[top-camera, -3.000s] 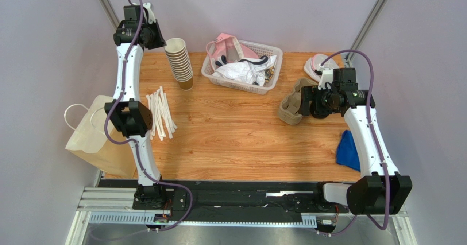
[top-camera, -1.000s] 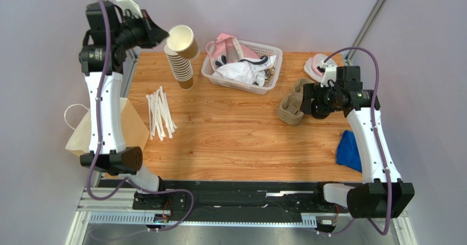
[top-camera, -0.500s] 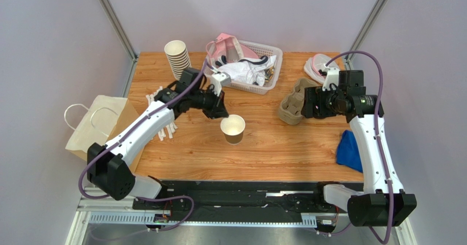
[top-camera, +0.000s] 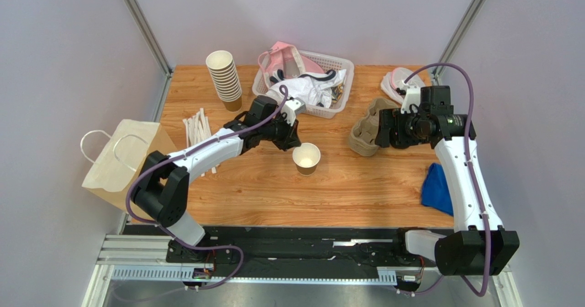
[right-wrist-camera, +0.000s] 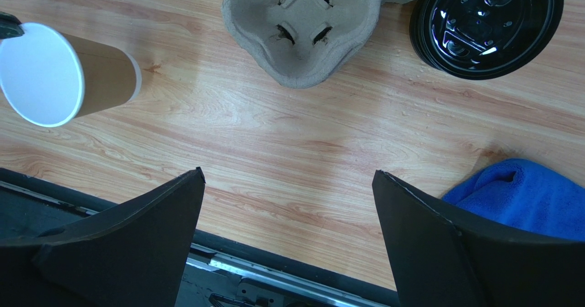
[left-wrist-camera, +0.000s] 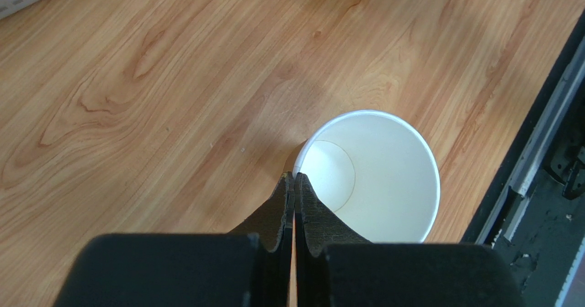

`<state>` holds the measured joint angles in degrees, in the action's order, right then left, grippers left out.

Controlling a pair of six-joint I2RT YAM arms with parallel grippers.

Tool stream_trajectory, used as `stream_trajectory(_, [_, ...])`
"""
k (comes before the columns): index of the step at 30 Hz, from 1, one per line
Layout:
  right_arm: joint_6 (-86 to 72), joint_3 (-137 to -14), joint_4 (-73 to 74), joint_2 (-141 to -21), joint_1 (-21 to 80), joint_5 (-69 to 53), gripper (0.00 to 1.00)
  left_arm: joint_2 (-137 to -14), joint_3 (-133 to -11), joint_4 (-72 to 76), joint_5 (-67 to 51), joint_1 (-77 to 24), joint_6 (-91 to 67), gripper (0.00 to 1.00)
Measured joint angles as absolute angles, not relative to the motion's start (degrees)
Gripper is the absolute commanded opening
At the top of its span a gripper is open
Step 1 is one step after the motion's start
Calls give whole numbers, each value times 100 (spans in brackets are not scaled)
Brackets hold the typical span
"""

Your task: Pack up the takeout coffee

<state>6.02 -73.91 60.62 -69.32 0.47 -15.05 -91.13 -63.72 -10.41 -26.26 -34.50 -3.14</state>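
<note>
No cup with a black lid shows in any view. A lidless kraft-brown paper cup with a white inside stands upright at the table's middle; it also shows in the left wrist view and the right wrist view. My left gripper is shut on its near rim. I cannot tell if the cup touches the table. A grey pulp cup carrier lies to its right. My right gripper hovers open and empty by the carrier. Black lids lie beside the carrier.
A stack of lidless brown cups stands at the back left. A white basket of pink and white cloth things sits at the back. White sticks lie at the left, a paper bag off the left edge, a blue cloth at the right.
My left arm lifted one cup off the stack, brought it down to the table's middle, and has shifted it a little right toward the carrier. The right arm has barely moved.
</note>
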Motion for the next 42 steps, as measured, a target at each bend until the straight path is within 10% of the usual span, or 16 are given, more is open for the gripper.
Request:
stream_trajectory(18, [585, -7395, 6064, -6945, 47, -1763, 100, -9238, -5898, -679, -2300, -3763, -445, 5])
stream_trajectory(28, [589, -7526, 6119, -6978, 47, -1815, 100, -9238, -5911, -775, -2167, -3765, -517, 36])
stream_trajectory(36, [617, -7944, 6313, -6982, 47, -1903, 100, -9017, -6403, -1568, -2080, -3765, -543, 99])
stream_trajectory(42, [672, -8182, 6320, -6976, 14, -1848, 100, -8184, -7675, -2491, -1841, -3769, -325, 99])
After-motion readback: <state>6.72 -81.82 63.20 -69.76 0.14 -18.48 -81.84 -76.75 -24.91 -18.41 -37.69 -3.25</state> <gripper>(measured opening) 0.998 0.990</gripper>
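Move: The paper cup hangs from the left fingers by its rim, its middle about 3 cm back, 3 cm right and 4 cm below the hand. Its table spot is just below, a further 2 cm back. The cup carrier lies 13 cm ahead and 23 cm right, the black lids 8 cm ahead and 31 cm right, the basket 27 cm ahead and 2 cm right, all about 10 cm lower. From the right hand the cup is level ahead, 23 cm left and 12 cm down. The cup, still pinched at its rim, is lowered about 4 cm by the left hand, easing back some 2 cm towards the base, until it meets the table. There the hand holds its place while the fingers open, slowly and then wide, letting go of the rim; it then climbs quickly, about 12 cm, away from the cup. The right hand, open and empty, rises some 4 cm late on. ##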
